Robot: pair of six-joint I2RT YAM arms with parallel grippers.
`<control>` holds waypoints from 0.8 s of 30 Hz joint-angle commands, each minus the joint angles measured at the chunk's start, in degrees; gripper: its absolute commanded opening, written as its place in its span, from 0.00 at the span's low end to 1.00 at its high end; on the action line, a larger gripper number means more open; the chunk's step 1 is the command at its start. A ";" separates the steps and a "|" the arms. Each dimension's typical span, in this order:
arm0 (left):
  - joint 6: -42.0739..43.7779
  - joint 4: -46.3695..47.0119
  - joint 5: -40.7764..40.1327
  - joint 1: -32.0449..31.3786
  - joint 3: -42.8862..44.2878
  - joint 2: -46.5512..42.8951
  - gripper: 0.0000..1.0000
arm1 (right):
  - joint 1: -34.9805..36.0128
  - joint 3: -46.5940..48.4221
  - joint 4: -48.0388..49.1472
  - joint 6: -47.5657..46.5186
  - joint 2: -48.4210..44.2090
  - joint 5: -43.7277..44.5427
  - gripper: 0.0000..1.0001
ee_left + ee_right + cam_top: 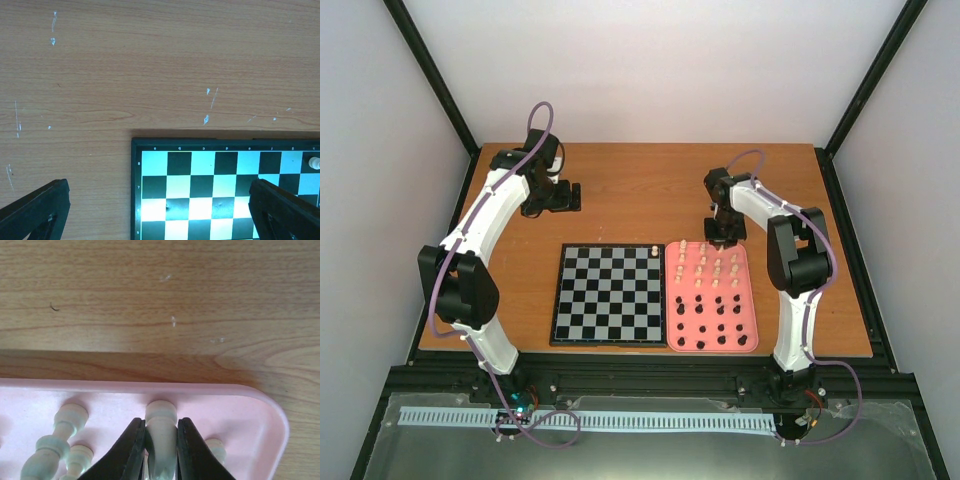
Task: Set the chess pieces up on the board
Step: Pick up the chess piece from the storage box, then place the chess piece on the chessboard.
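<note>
The grey-and-black board (610, 295) lies mid-table with one cream piece (654, 250) on its far right corner square. That piece also shows in the left wrist view (314, 163). The other chess pieces stand in the pink tray (750, 290): cream ones (710, 265) at the far end, black ones (715, 320) at the near end. My right gripper (160, 422) is over the tray's far edge, shut on a cream piece (161, 412), with both fingers against its sides. My left gripper (160, 215) hangs wide open above the board's far left corner (215, 185), holding nothing.
The pink tray's rim (250, 410) curves just right of the held piece. Other cream pieces (62, 432) stand close on its left, and a small one (216, 447) on its right. Bare wooden table (640, 190) lies beyond the board and the tray.
</note>
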 commanded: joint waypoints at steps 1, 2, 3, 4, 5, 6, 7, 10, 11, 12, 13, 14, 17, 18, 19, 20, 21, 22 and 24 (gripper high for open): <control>0.23 -0.55 0.02 -0.41 1.78 -0.56 1.00 | -0.47 4.11 -3.26 -0.01 -1.34 3.23 0.03; 0.30 -0.59 0.03 -0.37 1.79 -0.58 1.00 | -0.46 5.64 -4.22 -0.10 -1.64 3.42 0.03; 0.22 -0.56 0.07 -0.40 1.86 -0.59 1.00 | -0.38 7.51 -5.33 -0.18 -1.91 3.38 0.03; 0.22 -0.55 -0.01 -0.41 1.87 -0.65 1.00 | -0.30 9.37 -6.52 -0.27 -2.14 3.38 0.03; 0.21 -0.55 0.04 -0.41 1.94 -0.65 1.00 | -0.13 11.61 -8.01 -0.37 -2.28 3.31 0.03; 0.21 -0.55 -0.02 -0.41 1.96 -0.67 1.00 | 0.13 13.93 -9.26 -0.55 -2.17 3.17 0.03; 0.21 -0.55 -0.02 -0.41 1.96 -0.63 1.00 | 0.57 16.24 -10.51 -0.85 -1.96 2.98 0.03; 0.20 -0.55 -0.19 -0.42 2.11 -0.51 1.00 | 3.09 23.29 -13.38 -1.37 -0.35 2.04 0.03; 0.15 -0.63 -0.26 -0.39 2.13 -0.42 1.00 | 4.27 25.52 -14.15 -1.40 0.50 1.33 0.03; 0.03 -0.75 -0.50 -0.41 2.14 -0.39 1.00 | 5.72 27.52 -14.71 -1.30 1.90 0.61 0.03; -0.51 -0.98 -1.13 -0.41 2.22 -0.27 1.00 | 7.79 29.54 -15.04 -1.17 3.10 0.10 0.03; -1.41 -1.30 -1.75 -0.30 2.28 -0.11 1.00 | 9.28 31.36 -15.31 -1.10 4.23 -0.45 0.03; -4.09 -2.29 -2.01 1.44 2.39 -0.32 1.00 | 13.83 38.84 -16.30 -0.66 8.60 -0.69 0.03; -4.72 -2.37 -2.41 2.18 2.03 -0.66 1.00 | 15.07 40.78 -16.76 -0.50 10.03 -0.77 0.03; -5.17 -2.46 -3.05 3.09 1.60 -1.05 1.00 | 16.11 42.10 -16.97 -0.32 11.17 -0.94 0.03; -5.42 -2.50 -3.72 4.00 1.02 -1.35 1.00 | 17.06 42.86 -16.90 -0.14 12.09 -1.34 0.03; -5.58 -2.64 -4.02 4.98 0.38 -1.77 1.00 | 17.89 43.24 -16.77 0.00 12.70 -1.75 0.03; -5.68 -2.66 -4.09 6.02 -0.41 -2.29 1.00 | 18.50 43.15 -16.50 0.00 13.09 -2.19 0.03; -6.06 -2.42 -3.97 7.69 -2.00 -3.47 1.00 | 19.60 42.58 -16.30 -0.05 13.84 -2.82 0.03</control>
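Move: The right hand already has a white chess piece pinched near the storage box's far edge. The white piece standing on the chessboard's far-right corner square, beside which this one may go, lies about 19 cm to its left, 1 cm back, nearly level in height. The nearest box pieces stand 5 cm to the left, and 3 cm back and 3 cm right of the hand. From the left hand that corner piece is about 21 cm right, 5 cm back, 17 cm below. Keeping the white piece pinched, the right hand pulls it up out of the box about 13 cm, easing forward some 5 cm, then swings left roughly 18 cm towards the board's far-right corner, turning about 20 degrees counter-clockwise and starting to sink and draw back. Late on, the open left hand shifts some 4 cm left, away from the board corner. ##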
